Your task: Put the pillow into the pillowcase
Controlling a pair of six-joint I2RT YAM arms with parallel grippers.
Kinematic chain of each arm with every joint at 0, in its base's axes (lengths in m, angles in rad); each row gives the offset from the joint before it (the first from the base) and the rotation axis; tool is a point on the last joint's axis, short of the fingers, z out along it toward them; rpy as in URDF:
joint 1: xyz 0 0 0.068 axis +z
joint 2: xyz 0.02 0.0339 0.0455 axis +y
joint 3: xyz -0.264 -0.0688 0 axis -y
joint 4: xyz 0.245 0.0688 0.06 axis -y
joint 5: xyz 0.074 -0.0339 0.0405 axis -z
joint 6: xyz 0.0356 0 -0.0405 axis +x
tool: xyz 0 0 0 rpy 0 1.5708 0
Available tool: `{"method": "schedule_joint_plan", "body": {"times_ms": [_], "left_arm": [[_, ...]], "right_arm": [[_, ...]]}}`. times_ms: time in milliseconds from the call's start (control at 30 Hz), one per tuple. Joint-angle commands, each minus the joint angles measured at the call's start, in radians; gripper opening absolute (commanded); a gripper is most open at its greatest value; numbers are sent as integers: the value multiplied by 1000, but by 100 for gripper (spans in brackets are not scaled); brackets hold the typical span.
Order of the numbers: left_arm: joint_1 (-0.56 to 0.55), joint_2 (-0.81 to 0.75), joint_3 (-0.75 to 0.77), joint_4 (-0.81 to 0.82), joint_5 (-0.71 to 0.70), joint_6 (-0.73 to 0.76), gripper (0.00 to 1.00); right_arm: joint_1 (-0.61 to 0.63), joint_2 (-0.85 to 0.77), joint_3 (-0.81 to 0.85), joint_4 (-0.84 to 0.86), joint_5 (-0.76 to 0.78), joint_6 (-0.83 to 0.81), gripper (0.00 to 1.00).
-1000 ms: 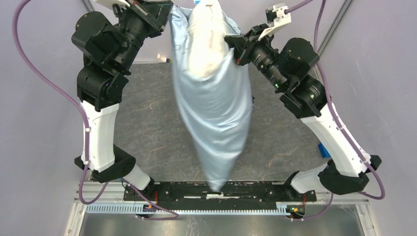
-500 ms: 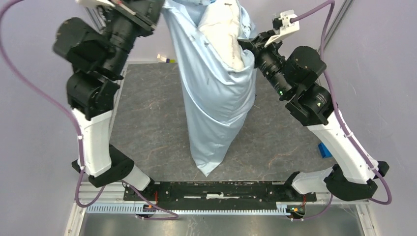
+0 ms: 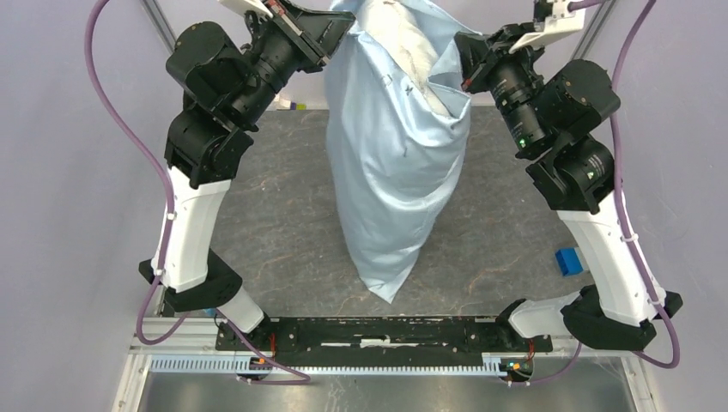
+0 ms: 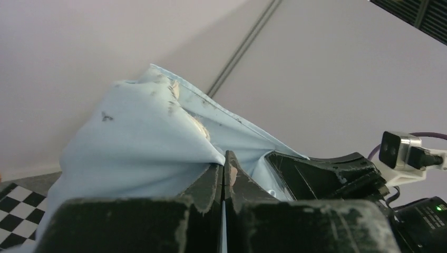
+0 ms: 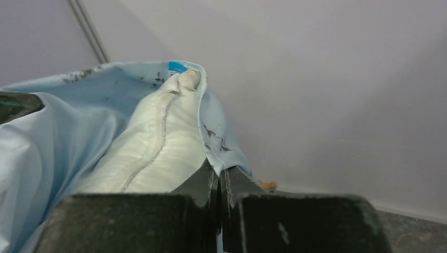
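The light-blue pillowcase (image 3: 391,163) hangs high above the table between both arms, its bottom corner dangling low near the front. The cream-white pillow (image 3: 408,47) sits inside it, and only its top shows out of the open mouth. My left gripper (image 3: 336,33) is shut on the left rim of the pillowcase (image 4: 147,142), with the cloth pinched between the jaws (image 4: 224,168). My right gripper (image 3: 464,62) is shut on the right rim of the pillowcase (image 5: 216,126), next to the pillow (image 5: 153,153).
A dark grey mat (image 3: 275,215) covers the table. A small blue block (image 3: 567,260) lies at the mat's right edge. A black-and-white checkerboard panel (image 4: 13,208) shows at the lower left of the left wrist view. Purple walls stand close on both sides.
Both arms swung the hanging pillowcase to the right. The pillow has sunk deeper into the pillowcase, and less of its top shows.
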Motion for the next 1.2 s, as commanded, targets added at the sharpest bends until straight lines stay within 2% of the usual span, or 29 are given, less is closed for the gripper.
{"method": "schedule_joint_plan", "body": {"times_ms": [0, 100, 167, 267, 333, 400, 533, 667, 767, 967, 1067, 1167], "left_arm": [[-101, -10, -49, 152, 85, -17, 3], [-247, 63, -84, 141, 53, -2, 3], [-295, 107, -60, 123, 39, -2, 3], [-296, 105, -46, 51, -101, 12, 3], [-270, 60, -126, 35, -158, 4, 2], [-240, -3, -265, 27, -203, -21, 2], [-142, -199, -732, 81, -311, -110, 2], [55, -357, -1206, 147, -233, -290, 2], [72, -446, -1463, 183, -258, -344, 2], [72, -592, -1749, 190, -280, -480, 2], [65, -615, -1832, 214, -243, -519, 2], [40, -570, -1890, 338, -175, -528, 2]], "right_arm": [[-4, -101, 84, 214, 86, -52, 0], [-4, -77, 217, 203, 46, -45, 0], [-4, -104, 195, 248, 14, -34, 0], [-5, -111, 173, 245, -27, -21, 0], [-4, -102, 133, 215, -65, 7, 0], [-4, -103, 34, 209, -120, 42, 0], [-4, -68, -156, 206, -223, 109, 0], [-3, 28, -277, 255, -394, 207, 0], [31, 136, -341, 304, -478, 266, 0], [259, 392, -212, 260, -452, 247, 0], [302, 461, -180, 256, -465, 261, 0], [300, 461, -221, 230, -435, 235, 0]]}}
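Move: Both grippers hold the pillowcase mouth's rim high up, about 15 cm apart. From the left gripper, the bare landing spot on the left of the table lies some 58 cm below, 10 cm left and 4 cm back; from the right gripper, about 55 cm below, 26 cm left and 5 cm back. The pillow hangs midway between them, level fore and aft, some 22 cm below. The chequered board lies 20 cm ahead of the left gripper, 9 cm right and 60 cm below. Keep both grippers shut on the pillowcase rim. Swing the left gripper about 14 cm right and slightly back, then drive it down and left towards the table, tipping its fingers down about 60 degrees. Draw the right gripper briefly back, up and right, then sweep it down and far left, first forward then back, turning counter-clockwise and tipping down, until it ends close to the left gripper, 30 cm left of its start. ##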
